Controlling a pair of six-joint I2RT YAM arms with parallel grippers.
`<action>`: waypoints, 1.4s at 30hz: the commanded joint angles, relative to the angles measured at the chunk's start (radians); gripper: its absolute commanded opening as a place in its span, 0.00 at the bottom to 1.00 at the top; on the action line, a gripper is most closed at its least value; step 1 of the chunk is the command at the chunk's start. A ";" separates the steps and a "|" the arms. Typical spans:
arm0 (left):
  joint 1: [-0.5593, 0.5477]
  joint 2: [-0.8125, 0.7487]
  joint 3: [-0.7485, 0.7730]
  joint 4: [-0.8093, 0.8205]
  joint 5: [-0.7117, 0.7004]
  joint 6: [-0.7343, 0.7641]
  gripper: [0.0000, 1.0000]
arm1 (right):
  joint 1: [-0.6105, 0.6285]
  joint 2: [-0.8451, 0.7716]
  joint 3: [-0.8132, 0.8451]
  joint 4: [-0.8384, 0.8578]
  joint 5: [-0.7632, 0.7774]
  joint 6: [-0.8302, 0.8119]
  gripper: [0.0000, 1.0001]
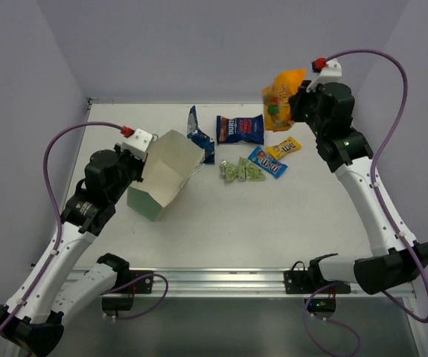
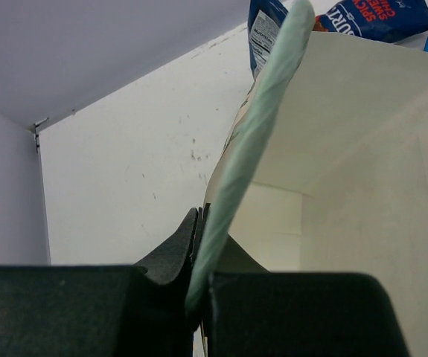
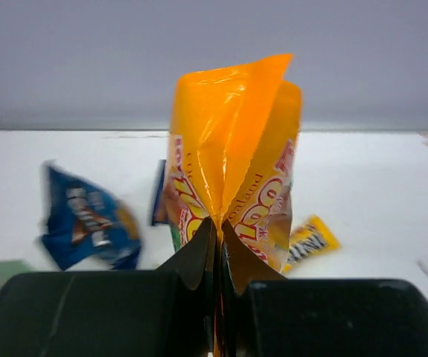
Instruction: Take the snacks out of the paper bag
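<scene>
The mint-green paper bag (image 1: pixel 164 175) is tipped on its side at centre left, its mouth facing right. My left gripper (image 1: pixel 141 160) is shut on the bag's rim (image 2: pixel 254 141), seen edge-on in the left wrist view. High at the back right, my right gripper (image 1: pixel 294 104) is shut on the orange pouch (image 1: pixel 282 98), which hangs above the table (image 3: pixel 232 160). On the table lie two dark blue chip bags (image 1: pixel 240 129) (image 1: pixel 199 134), pale green sachets (image 1: pixel 240 170), a blue candy pack (image 1: pixel 267 161) and a yellow candy pack (image 1: pixel 283 149).
Grey walls close in the white table (image 1: pixel 273 223) at the back and both sides. A metal rail (image 1: pixel 214 279) with the arm bases runs along the near edge.
</scene>
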 commanded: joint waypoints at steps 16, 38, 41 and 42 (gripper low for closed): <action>0.000 0.040 0.013 0.006 -0.048 -0.108 0.00 | -0.354 0.348 -0.156 0.040 0.248 0.083 0.28; 0.285 0.327 0.165 0.156 -0.050 -0.292 0.00 | -0.325 -0.247 -0.192 -0.014 -0.169 0.178 0.99; 0.325 0.379 0.194 0.178 -0.039 -0.315 0.00 | -0.319 -0.293 -0.202 -0.015 -0.201 0.181 0.99; 0.332 0.396 0.194 0.187 -0.035 -0.319 0.00 | -0.316 -0.302 -0.204 -0.015 -0.209 0.181 0.99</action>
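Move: The orange snack, still pinched in the right hand, is bound for clear table about 11 cm ahead, 20 cm right and 37 cm below. Beside that spot, the yellow M&M's lie 13 cm ahead, 7 cm right of the hand; the blue M&M's 9 cm ahead, 2 cm right. The left hand holds the paper bag's rim, the bag's middle 3 cm ahead, 6 cm right, 14 cm below; free table for it starts about 12 cm straight ahead, 28 cm below. The orange snack goes right and down some 25 cm, slightly forward, to the table right of the yellow M&M's, the right fingers tipping down and turning clockwise; they open wide, let go, then rise about 25 cm while drawing back and left, levelling. The paper bag, its rim still pinched by the left hand, first sinks slightly, then is taken forward and left about 12 cm, turning counter-clockwise. ##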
